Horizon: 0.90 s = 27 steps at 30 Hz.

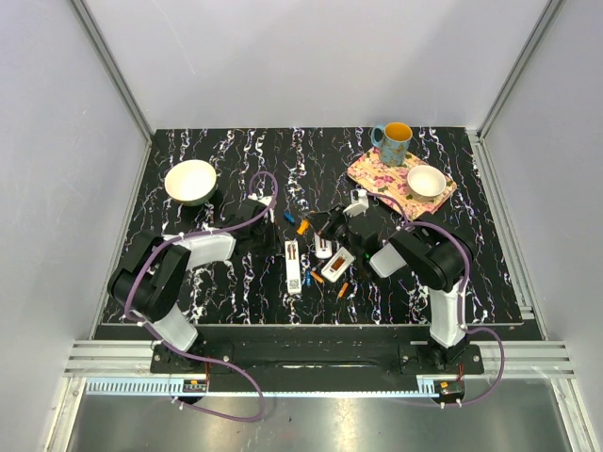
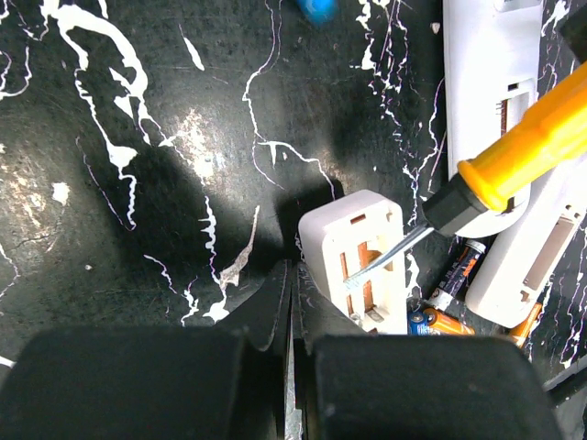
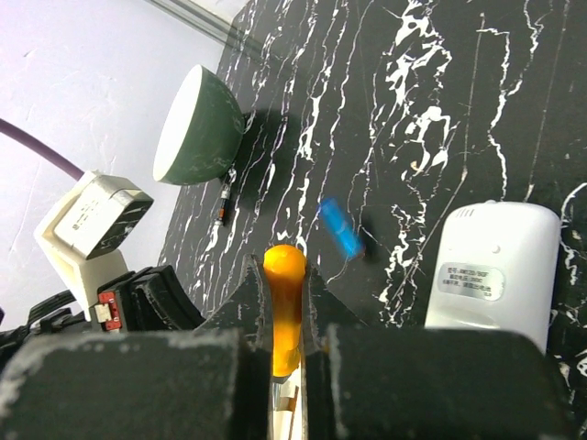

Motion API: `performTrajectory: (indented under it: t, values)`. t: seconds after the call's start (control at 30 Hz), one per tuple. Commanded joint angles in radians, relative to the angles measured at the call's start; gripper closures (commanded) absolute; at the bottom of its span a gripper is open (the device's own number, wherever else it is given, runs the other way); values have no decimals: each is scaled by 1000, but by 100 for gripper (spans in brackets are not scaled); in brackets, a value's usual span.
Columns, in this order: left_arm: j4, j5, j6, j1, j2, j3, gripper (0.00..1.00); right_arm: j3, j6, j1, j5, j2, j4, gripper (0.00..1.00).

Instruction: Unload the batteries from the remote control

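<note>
A small white remote control (image 2: 353, 252) lies back up on the black marbled table, its battery bay open and brown inside. My left gripper (image 2: 292, 275) is shut and empty, its tip against the remote's near left side. My right gripper (image 3: 284, 266) is shut on the orange handle of a screwdriver (image 2: 523, 151), whose blade tip rests in the open bay. Just right of the remote lie a dark-and-orange battery (image 2: 457, 268) and an orange battery (image 2: 442, 323). A blue battery (image 3: 339, 229) lies ahead of the right gripper.
A long white remote (image 2: 486, 92) with an open slot and another opened remote (image 2: 537, 252) lie close on the right. A label-side-up remote (image 3: 486, 275) is near the blue battery. A white bowl (image 1: 191, 182) stands back left. A mug (image 1: 394, 143) and a floral board (image 1: 372, 169) are back right.
</note>
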Motion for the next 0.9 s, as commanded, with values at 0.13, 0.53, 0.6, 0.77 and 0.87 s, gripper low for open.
performTrajectory:
  t: [0.13, 0.53, 0.6, 0.77, 0.87]
  values:
    - [-93, -26, 14, -7, 58, 3, 100, 17, -29, 1, -25, -65, 0, 100]
    - [-153, -98, 34, -7, -46, 11, 86, 32, -141, 1, -3, -164, -118, 100]
    - [-159, -106, 34, -7, -76, 8, 74, 46, -184, 1, 3, -183, -158, 100]
    - [-186, -110, 45, -8, -142, 3, 59, 61, -288, 3, 31, -220, -276, 100]
    - [-189, -97, 51, -7, -180, -7, 56, 51, -314, 3, 37, -253, -285, 100]
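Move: The remote with the open compartment lies against the left hand's right side, its middle about 3 cm right and 4 cm back. A loose blue battery is already skidding some 9 cm ahead and 2 cm right of that hand; another blue battery lies about 7 cm back and 6 cm right. A second remote sits 3 cm ahead and 10 cm right. From the right hand, holding the screwdriver, the open remote is about 11 cm back, 4 cm left and 7 cm below. The open remote is freed from both hands: the screwdriver tip, in its compartment to begin with, lifts out as the right hand keeps hold of the handle, rises some 3 cm and rolls its left side down about 10 degrees. The left hand first stays with shut fingers at the remote's left side, then draws off to the left and back, rising a little, about 3 cm in all, while its fingers open to nearly half. ##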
